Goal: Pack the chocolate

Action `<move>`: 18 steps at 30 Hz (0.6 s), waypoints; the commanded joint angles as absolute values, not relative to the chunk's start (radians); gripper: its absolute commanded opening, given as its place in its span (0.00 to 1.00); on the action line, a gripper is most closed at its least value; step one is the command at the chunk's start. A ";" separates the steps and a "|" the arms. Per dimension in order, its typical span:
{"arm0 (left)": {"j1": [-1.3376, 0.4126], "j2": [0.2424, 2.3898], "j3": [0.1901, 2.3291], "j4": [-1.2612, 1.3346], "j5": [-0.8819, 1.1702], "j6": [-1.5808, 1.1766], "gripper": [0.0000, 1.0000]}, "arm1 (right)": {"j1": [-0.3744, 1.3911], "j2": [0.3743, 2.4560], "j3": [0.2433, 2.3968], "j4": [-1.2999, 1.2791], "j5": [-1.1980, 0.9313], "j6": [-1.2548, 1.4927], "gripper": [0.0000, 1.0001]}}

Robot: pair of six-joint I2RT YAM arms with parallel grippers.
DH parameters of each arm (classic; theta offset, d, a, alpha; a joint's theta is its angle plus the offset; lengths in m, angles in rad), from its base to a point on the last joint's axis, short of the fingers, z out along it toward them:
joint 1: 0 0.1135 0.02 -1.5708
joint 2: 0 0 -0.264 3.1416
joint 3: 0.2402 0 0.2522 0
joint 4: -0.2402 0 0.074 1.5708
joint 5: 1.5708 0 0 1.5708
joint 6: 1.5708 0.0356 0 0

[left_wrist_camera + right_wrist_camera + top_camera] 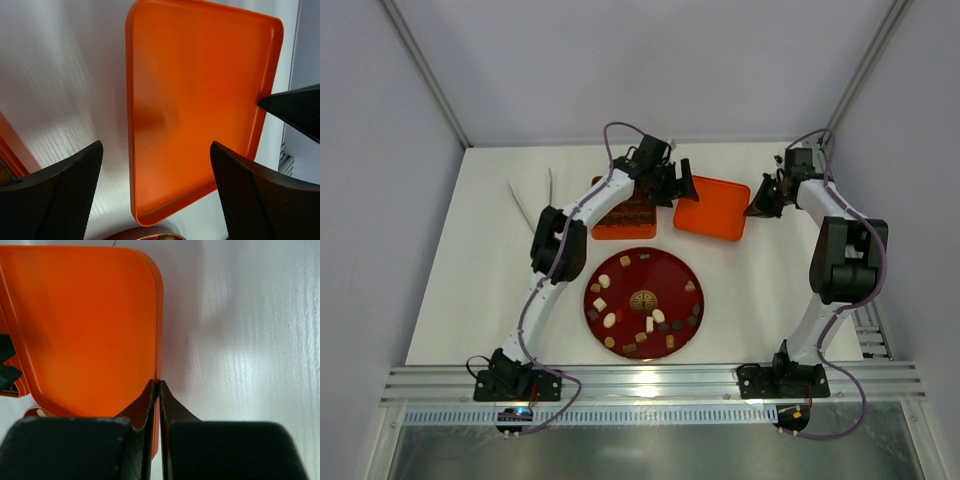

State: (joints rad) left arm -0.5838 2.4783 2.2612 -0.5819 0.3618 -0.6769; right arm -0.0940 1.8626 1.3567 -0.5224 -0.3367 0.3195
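The chocolate [659,316] lies as several small brown, tan and cream pieces on a round dark-red plate [660,275]. Behind the plate, an orange box [625,218] holds more dark pieces, partly hidden by my left arm. An empty orange lid [712,210] is held up off the table to its right. My left gripper [670,185] hangs open over the lid's left edge [131,100], fingers [75,190] wide apart and holding nothing. My right gripper [757,205] is shut on the lid's right rim [159,340], which sits pinched between its fingertips [158,382].
Two thin white strips [525,205] lie on the white table at the back left. Grey walls enclose the table on three sides. A metal rail [650,380] runs along the near edge. The plate's rim [145,234] shows just below the lid's corner.
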 commanded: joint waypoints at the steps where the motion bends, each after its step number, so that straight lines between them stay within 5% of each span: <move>1: -0.580 2.477 2.299 -0.526 0.393 -0.698 0.86 | -0.104 1.778 1.353 -0.485 -0.388 0.337 0.04; 11: -0.581 2.447 2.272 -0.444 0.471 -0.761 0.80 | -0.110 1.723 1.309 -0.448 -0.475 0.368 0.04; 18: -0.581 2.399 2.207 -0.379 0.528 -0.828 0.52 | -0.101 1.697 1.256 -0.408 -0.522 0.390 0.04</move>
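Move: The left hand, open, is at the left rim of the orange lid, whose middle lies about 6 cm to its right, 2 cm back and 3 cm below. The chocolate box stands some 16 cm to the left of this hand, 2 cm back and 8 cm lower; the red plate is about 26 cm back and 11 cm to its left, on the table. The right hand holds the lid's right rim, the lid's middle roughly 8 cm to its left, about level fore and aft and 1 cm lower. Upward first, nearly 3 cm, then about 2 cm left and a little back, the right hand keeps its pinch on the lid's right rim and rolls it slightly left side up, bringing the lid to the left hand. The left hand meanwhile edges 2 cm right and a little up, its fingers levelling slightly and closing partway around the lid's left rim, one over and one under. ##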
